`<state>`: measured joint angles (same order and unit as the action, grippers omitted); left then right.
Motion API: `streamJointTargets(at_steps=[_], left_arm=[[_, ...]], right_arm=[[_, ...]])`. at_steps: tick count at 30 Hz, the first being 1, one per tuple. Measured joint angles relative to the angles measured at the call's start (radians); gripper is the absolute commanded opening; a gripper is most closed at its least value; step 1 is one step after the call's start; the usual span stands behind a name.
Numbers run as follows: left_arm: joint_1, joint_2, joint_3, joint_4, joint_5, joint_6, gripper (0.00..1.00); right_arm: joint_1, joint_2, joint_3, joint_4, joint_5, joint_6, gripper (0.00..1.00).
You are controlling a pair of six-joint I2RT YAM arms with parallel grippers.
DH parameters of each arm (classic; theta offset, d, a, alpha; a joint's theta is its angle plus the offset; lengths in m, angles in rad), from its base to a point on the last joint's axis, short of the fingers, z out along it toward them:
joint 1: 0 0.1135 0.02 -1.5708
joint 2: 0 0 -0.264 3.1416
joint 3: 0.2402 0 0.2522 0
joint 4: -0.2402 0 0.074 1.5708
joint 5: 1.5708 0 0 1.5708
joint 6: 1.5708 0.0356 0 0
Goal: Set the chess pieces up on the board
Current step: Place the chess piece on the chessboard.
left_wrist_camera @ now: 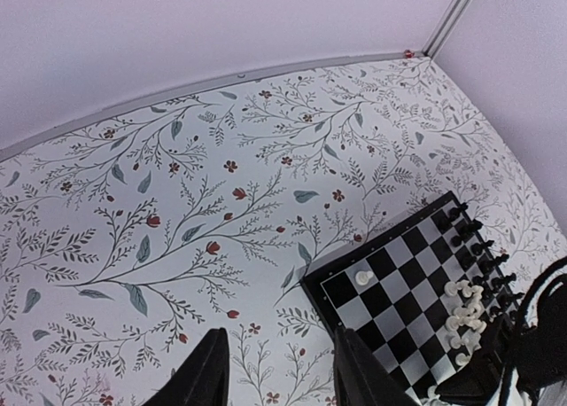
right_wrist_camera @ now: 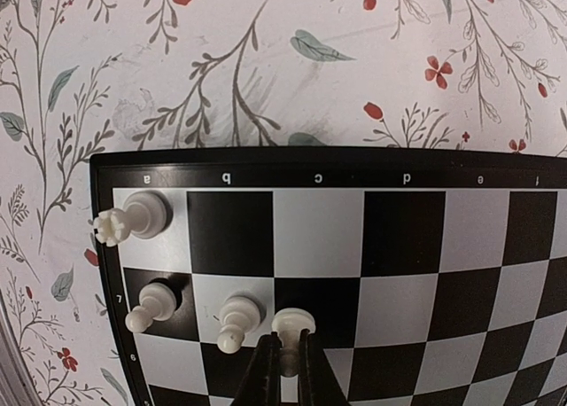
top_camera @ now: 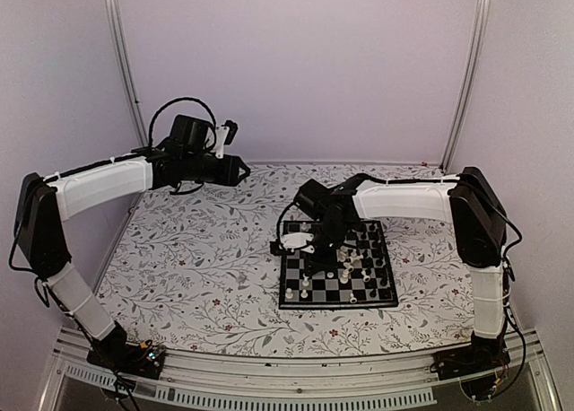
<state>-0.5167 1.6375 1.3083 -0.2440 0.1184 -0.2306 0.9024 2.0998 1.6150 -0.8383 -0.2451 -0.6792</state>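
Observation:
The board [top_camera: 334, 303] lies right of centre on the floral table, also in the left wrist view [left_wrist_camera: 390, 282] and close up in the right wrist view [right_wrist_camera: 319, 220]. My right gripper [right_wrist_camera: 287, 339] [top_camera: 316, 249] is low over the board's left side, shut on a white pawn [right_wrist_camera: 292, 322] whose base is on a dark square in column c. A white rook [right_wrist_camera: 142, 215] and two white pawns [right_wrist_camera: 152, 304] [right_wrist_camera: 237, 320] stand beside it. Black pieces [left_wrist_camera: 474, 238] line one board edge. My left gripper [left_wrist_camera: 282, 333] [top_camera: 240, 170] hangs high at the back left, open, holding nothing.
A loose cluster of white pieces [left_wrist_camera: 465, 308] stands mid-board near the right arm. Floral table surface [top_camera: 206, 249] stretches left of the board. Pale walls and metal corner posts [top_camera: 121, 61] enclose the back and sides.

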Motion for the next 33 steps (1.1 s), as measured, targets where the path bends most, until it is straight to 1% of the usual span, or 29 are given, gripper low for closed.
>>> streamJointTargets(at_steps=[4, 9, 15, 22, 28, 33], left_arm=[[0.000, 0.000, 0.000, 0.000, 0.001, -0.002, 0.42], [0.000, 0.000, 0.000, 0.000, 0.003, -0.003, 0.42], [0.000, 0.000, 0.000, 0.000, 0.006, -0.005, 0.42], [0.000, 0.000, 0.000, 0.000, 0.010, -0.005, 0.42], [0.000, 0.000, 0.000, 0.000, 0.012, -0.005, 0.42], [0.000, 0.000, 0.000, 0.000, 0.012, 0.004, 0.43]], right_arm=[[0.000, 0.002, 0.002, 0.001, 0.001, 0.001, 0.09], [0.000, 0.004, 0.002, 0.008, 0.003, 0.002, 0.11], [0.000, 0.017, 0.008, 0.024, 0.005, 0.007, 0.20], [0.001, 0.032, 0.008, 0.028, 0.008, 0.010, 0.27], [0.001, 0.032, 0.008, 0.032, 0.019, 0.016, 0.37], [0.001, 0.015, 0.008, 0.034, 0.028, 0.024, 0.41]])
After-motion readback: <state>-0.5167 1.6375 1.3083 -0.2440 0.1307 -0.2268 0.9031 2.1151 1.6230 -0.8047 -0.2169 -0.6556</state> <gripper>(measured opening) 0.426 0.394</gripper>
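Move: The right gripper, still shut on the white pawn, is just above its square, c7. The square's middle is about 1 cm ahead and 3 cm below. One white pawn stands about 2 cm back on b7 and another about 5 cm back on a7; the rook is 5 cm back and 3 cm left. Loose white pieces lie some 8 cm right, 2 cm ahead. From the idle left gripper, c7 is about 16 cm back, 14 cm right and 20 cm below. Open the right fingers from almost shut to about two fifths, letting go of the pawn on c7 while the hand sinks about 1 cm and eases nearly 1 cm forward, slightly left. Keep the rear finger clear of the b7 pawn. Then, with the fingers still opening, start lifting straight off, under 1 cm. ##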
